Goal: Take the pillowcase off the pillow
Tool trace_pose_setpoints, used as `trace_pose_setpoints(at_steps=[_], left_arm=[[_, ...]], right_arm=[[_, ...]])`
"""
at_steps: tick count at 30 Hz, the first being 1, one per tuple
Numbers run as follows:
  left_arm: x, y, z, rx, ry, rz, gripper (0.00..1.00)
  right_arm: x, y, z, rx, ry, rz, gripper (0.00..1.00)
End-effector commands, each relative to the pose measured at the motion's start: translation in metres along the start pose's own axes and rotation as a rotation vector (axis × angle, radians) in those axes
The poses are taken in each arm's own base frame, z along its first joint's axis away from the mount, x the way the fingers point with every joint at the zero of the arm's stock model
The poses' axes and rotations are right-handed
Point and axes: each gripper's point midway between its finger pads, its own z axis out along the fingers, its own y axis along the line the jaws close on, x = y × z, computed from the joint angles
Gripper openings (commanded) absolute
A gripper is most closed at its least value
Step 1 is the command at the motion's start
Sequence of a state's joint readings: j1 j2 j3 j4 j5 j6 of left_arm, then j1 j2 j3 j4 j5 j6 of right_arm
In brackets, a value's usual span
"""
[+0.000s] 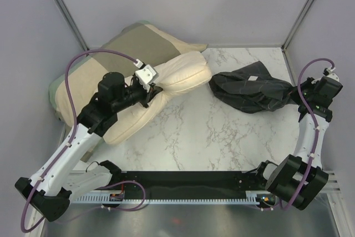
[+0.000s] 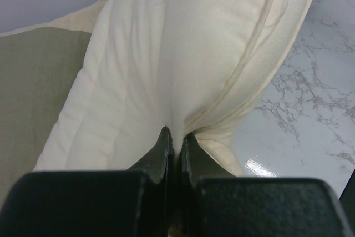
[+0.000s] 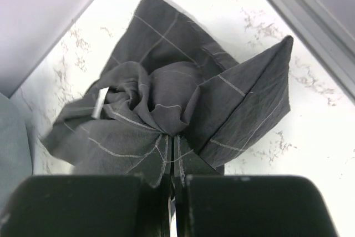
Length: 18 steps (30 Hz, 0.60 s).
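The cream pillow [image 1: 166,90] lies bent across the left half of the marble table, bare of any case. My left gripper [image 1: 154,89] is shut on a pinch of the pillow [image 2: 183,54] at its bend, jaws pressed together on cream fabric [image 2: 176,132]. The charcoal grid-check pillowcase [image 1: 249,90] lies crumpled on the right, apart from the pillow. My right gripper [image 1: 297,94] is shut on the pillowcase [image 3: 166,104], fabric bunched between its jaws [image 3: 173,137]. A small white tag [image 3: 100,102] shows on the cloth.
A larger olive-and-tan pillow [image 1: 130,43] leans in the back left corner, partly under the cream one. Grey walls enclose the marble table [image 1: 205,137] on three sides. A black rail [image 1: 188,184] runs along the near edge between the arm bases.
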State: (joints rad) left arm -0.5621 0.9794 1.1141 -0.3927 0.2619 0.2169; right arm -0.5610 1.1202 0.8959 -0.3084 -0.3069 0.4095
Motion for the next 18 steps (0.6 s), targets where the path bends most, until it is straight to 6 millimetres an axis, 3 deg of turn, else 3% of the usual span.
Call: trace_pose_setpoints(at_steps=[1,12,15,16,18], left_arm=[[-0.026,0.037,-0.020,-0.188,-0.095,0.035,0.02],[-0.013,-0.047,0.004,0.167,-0.078,0.077,0.02],[-0.007,-0.059,0.006,0.203,-0.058,0.091,0.04],[-0.006,-0.060,0.006,0.209,-0.054,0.082,0.20],[-0.007,-0.063,0.006,0.223,-0.054,0.072,0.51]], right_arm=[[-0.029,0.013,-0.008,-0.046,-0.066,0.010,0.00],[-0.029,0.005,-0.011,0.000,-0.072,0.000,0.00],[-0.029,0.008,-0.015,-0.014,-0.074,-0.003,0.13],[-0.028,0.010,-0.017,-0.019,-0.071,-0.003,0.32],[-0.032,0.013,-0.022,-0.023,-0.085,-0.014,0.56]])
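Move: The left hand still pinches the bare pillow, its middle roughly 6 cm below and 1 cm back, in line sideways; the big cushion lies about 8 cm ahead, 13 left and 12 below, the pillowcase about 5 cm ahead, 30 right and 20 below. The right hand still holds the pillowcase's end, its middle some 12 cm left, 1 ahead and 8 below; the pillow is roughly 40 cm left of that hand, level ahead and about 5 below. Left hand carries the pillow some 7 cm back, right and down; both grippers open, the right staying put. ##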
